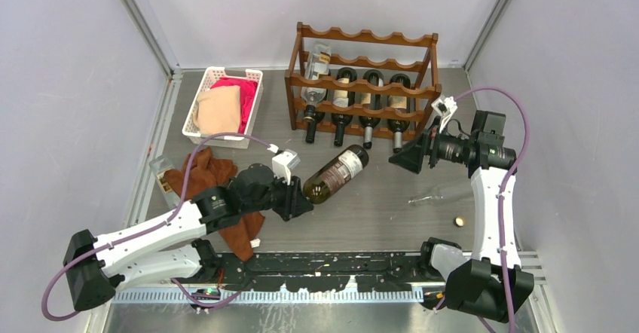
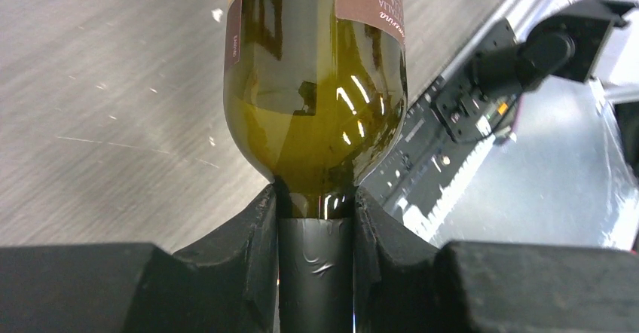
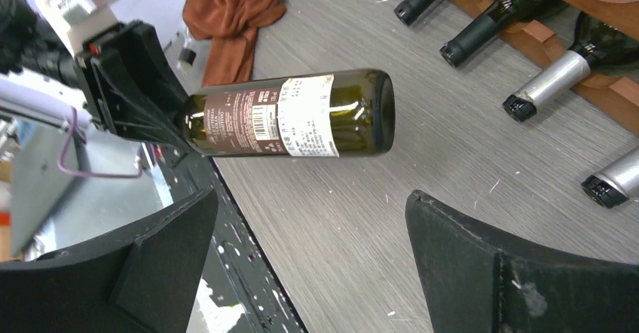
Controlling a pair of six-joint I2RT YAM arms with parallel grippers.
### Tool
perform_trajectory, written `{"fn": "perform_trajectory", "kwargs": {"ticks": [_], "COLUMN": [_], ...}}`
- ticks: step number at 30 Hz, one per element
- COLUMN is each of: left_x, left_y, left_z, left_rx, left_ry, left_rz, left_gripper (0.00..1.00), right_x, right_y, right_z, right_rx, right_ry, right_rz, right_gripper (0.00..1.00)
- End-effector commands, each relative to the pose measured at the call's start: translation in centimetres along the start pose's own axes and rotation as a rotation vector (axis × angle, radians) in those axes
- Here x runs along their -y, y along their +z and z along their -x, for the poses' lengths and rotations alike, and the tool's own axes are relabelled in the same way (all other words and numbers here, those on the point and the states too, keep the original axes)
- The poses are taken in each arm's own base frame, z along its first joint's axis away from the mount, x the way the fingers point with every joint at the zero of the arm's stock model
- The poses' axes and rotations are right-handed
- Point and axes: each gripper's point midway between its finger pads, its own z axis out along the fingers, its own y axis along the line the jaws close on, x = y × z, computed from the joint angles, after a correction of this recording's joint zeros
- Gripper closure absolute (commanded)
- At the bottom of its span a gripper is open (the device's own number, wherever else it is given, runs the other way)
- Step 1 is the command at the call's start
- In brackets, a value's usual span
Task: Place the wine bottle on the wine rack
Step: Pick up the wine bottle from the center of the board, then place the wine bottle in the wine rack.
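Observation:
The wine bottle is dark green with a brown and white label. It lies nearly level, its base pointing toward the wine rack. My left gripper is shut on its black-foiled neck; in the left wrist view the fingers press both sides of the neck under the bottle's shoulder. My right gripper hangs open in front of the rack's right end, with nothing between its fingers. The right wrist view shows the bottle, the left gripper and the rack's lower rail.
The rack holds four dark bottles and a clear one leaning at its left. A white basket of cloths stands at back left. A brown cloth lies by the left arm. A clear bottle and a cork lie at right.

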Motion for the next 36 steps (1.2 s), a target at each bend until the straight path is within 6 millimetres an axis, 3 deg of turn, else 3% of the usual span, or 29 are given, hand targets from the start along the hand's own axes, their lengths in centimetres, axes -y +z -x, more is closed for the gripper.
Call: {"fn": "perform_trajectory", "kwargs": {"ticks": [1,10,22,36], "left_x": [3.2,2.6,2.0,0.7], "left_y": [-1.8,-0.9,0.8,2.9], "left_z": [10.0,14.0,17.6,18.8], "left_rx": [0.377,0.494,0.571,0.567], "left_ry": [0.031,0.046,0.077,0.105], "left_rz": [-0.052,0.044,0.156,0.255], "left_gripper": [1.0,1.0,1.0,1.0], "right_x": [0.7,1.8,2.1,2.2], "right_y": [-0.1,-0.4,-0.3,-0.3], "right_z": [4.8,5.0,4.8,4.8], "right_rx": [0.113,0.122,0.119,0.118], "right_ry": [0.061,0.068,0.074,0.069], "right_rz": [-0.024,-0.096,-0.098,-0.107], "right_gripper": [0.0,0.0,0.0,0.0]}}
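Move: The wine bottle is already gripped by its neck in the left hand, its base pointing out to the front-right. The second upper slot of the rack lies roughly 43 cm ahead of that hand, 12 cm to its right and near its height. The clear bottle in the slot beside it is about 39 cm ahead, 4 cm right; a dark bottle lies about 10 cm below the free slot. From the right hand, that slot is some 34 cm ahead, 18 cm left and a little lower. The wine bottle, still pinched by the neck, is carried forward towards the rack by the left hand, about 12 cm, drifting some 3 cm each to the right and up. The wrist meanwhile turns counter-clockwise and tips up, each by nearly 20 degrees, swinging the bottle's base round to face the rack. The empty, open right hand eases forward 3–4 cm, rises slightly, then holds off to the side. ##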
